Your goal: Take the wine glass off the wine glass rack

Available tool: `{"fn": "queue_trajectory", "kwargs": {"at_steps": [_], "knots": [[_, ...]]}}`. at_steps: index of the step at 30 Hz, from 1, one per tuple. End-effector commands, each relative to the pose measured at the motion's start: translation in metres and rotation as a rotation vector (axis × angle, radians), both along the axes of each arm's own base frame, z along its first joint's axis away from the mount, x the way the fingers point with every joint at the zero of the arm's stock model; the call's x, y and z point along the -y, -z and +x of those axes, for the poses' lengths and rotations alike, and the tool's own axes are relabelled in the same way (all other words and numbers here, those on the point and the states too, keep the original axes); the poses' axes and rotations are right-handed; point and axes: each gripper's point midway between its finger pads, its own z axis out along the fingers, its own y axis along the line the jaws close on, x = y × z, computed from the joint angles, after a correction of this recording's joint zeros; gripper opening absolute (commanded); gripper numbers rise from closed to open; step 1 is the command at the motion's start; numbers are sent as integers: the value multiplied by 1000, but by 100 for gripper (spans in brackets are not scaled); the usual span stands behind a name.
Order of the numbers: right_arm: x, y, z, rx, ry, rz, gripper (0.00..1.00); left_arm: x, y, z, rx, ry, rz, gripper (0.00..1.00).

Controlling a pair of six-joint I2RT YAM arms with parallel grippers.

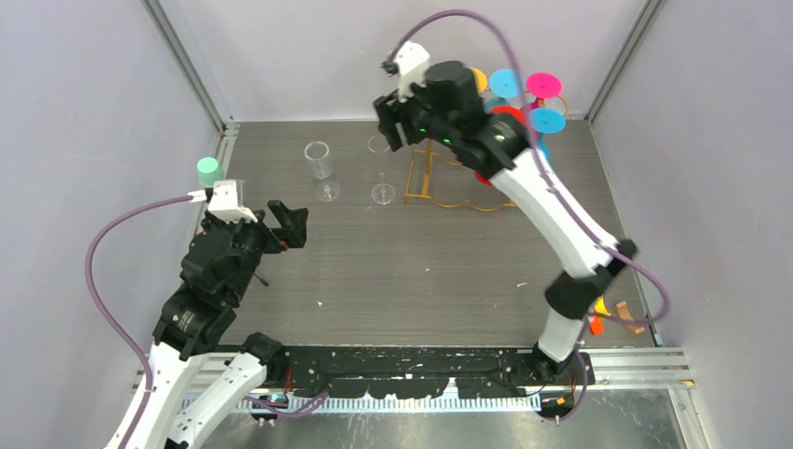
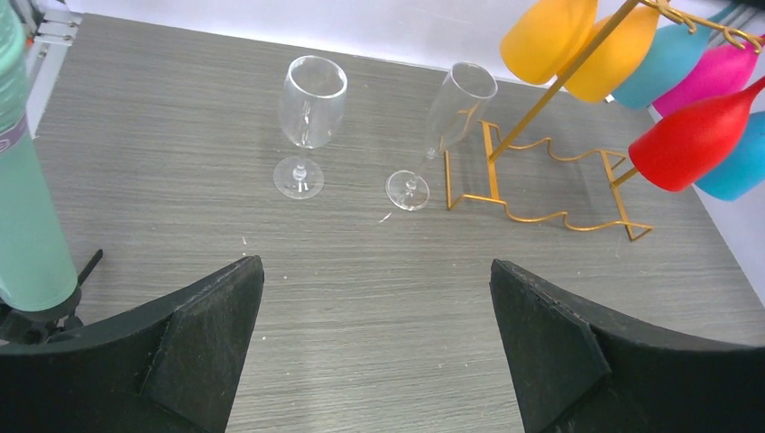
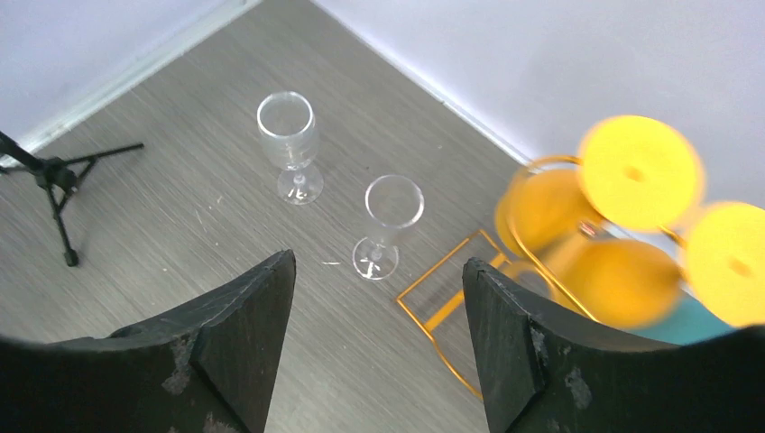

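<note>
The gold wire wine glass rack (image 1: 439, 192) (image 2: 493, 167) (image 3: 437, 266) stands at the back of the table. Several coloured wine glasses hang upside down from it: yellow (image 2: 546, 41) (image 3: 640, 171), blue (image 1: 505, 83), pink (image 1: 543, 85) and red (image 2: 695, 144). A clear wine glass (image 1: 319, 161) (image 2: 311, 104) and a clear flute (image 1: 381, 168) (image 2: 460, 104) stand upright on the table, left of the rack. My right gripper (image 1: 391, 120) (image 3: 379, 262) hangs open and empty, high over the rack's left end. My left gripper (image 1: 290, 224) (image 2: 376, 263) is open and empty, high at the left.
A mint-green cylinder (image 1: 208, 171) (image 2: 27, 180) stands on a small black tripod (image 3: 59, 176) at the table's left edge. Small orange and yellow items (image 1: 598, 318) lie by the right arm's base. Walls close in the back and both sides.
</note>
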Motion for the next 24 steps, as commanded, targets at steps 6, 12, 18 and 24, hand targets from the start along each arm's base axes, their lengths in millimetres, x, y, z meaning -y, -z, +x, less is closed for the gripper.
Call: {"fn": "queue_trajectory", "kwargs": {"at_steps": [6,12,18,24], "knots": [[119,-74,-54,126,342,131,74,20,-9,8,42,100,23,100],[207,-77,-60,209,708,39,78,46,-4,11,27,221,8,100],[262,-53,-47,92,922,192,73,57,4,21,-22,235,-30,100],[284,-50,-29,-18,864,619,70,87,6,15,-48,401,-51,100]]}}
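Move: The red wine glass on the rack's front row hangs about 23 cm to the right of my right hand, 3 cm ahead and 8 cm lower; its blue front neighbour is 7 cm farther right. The inner yellow glass hangs behind, 12 cm ahead and 17 cm right of the hand. The flute already set down stands 7 cm ahead, 4 cm left and 20 cm below. From my left hand the red glass is roughly 20 cm ahead and 40 cm right, about level. Empty and still open, my right hand sweeps nearly 30 cm right, from above the flute to the red and blue glasses, first rising and drawing back, then sinking and easing forward, while I turn it some 55 degrees clockwise. My open left hand drifts right towards the rack too, slightly down and forward, also turning clockwise. ##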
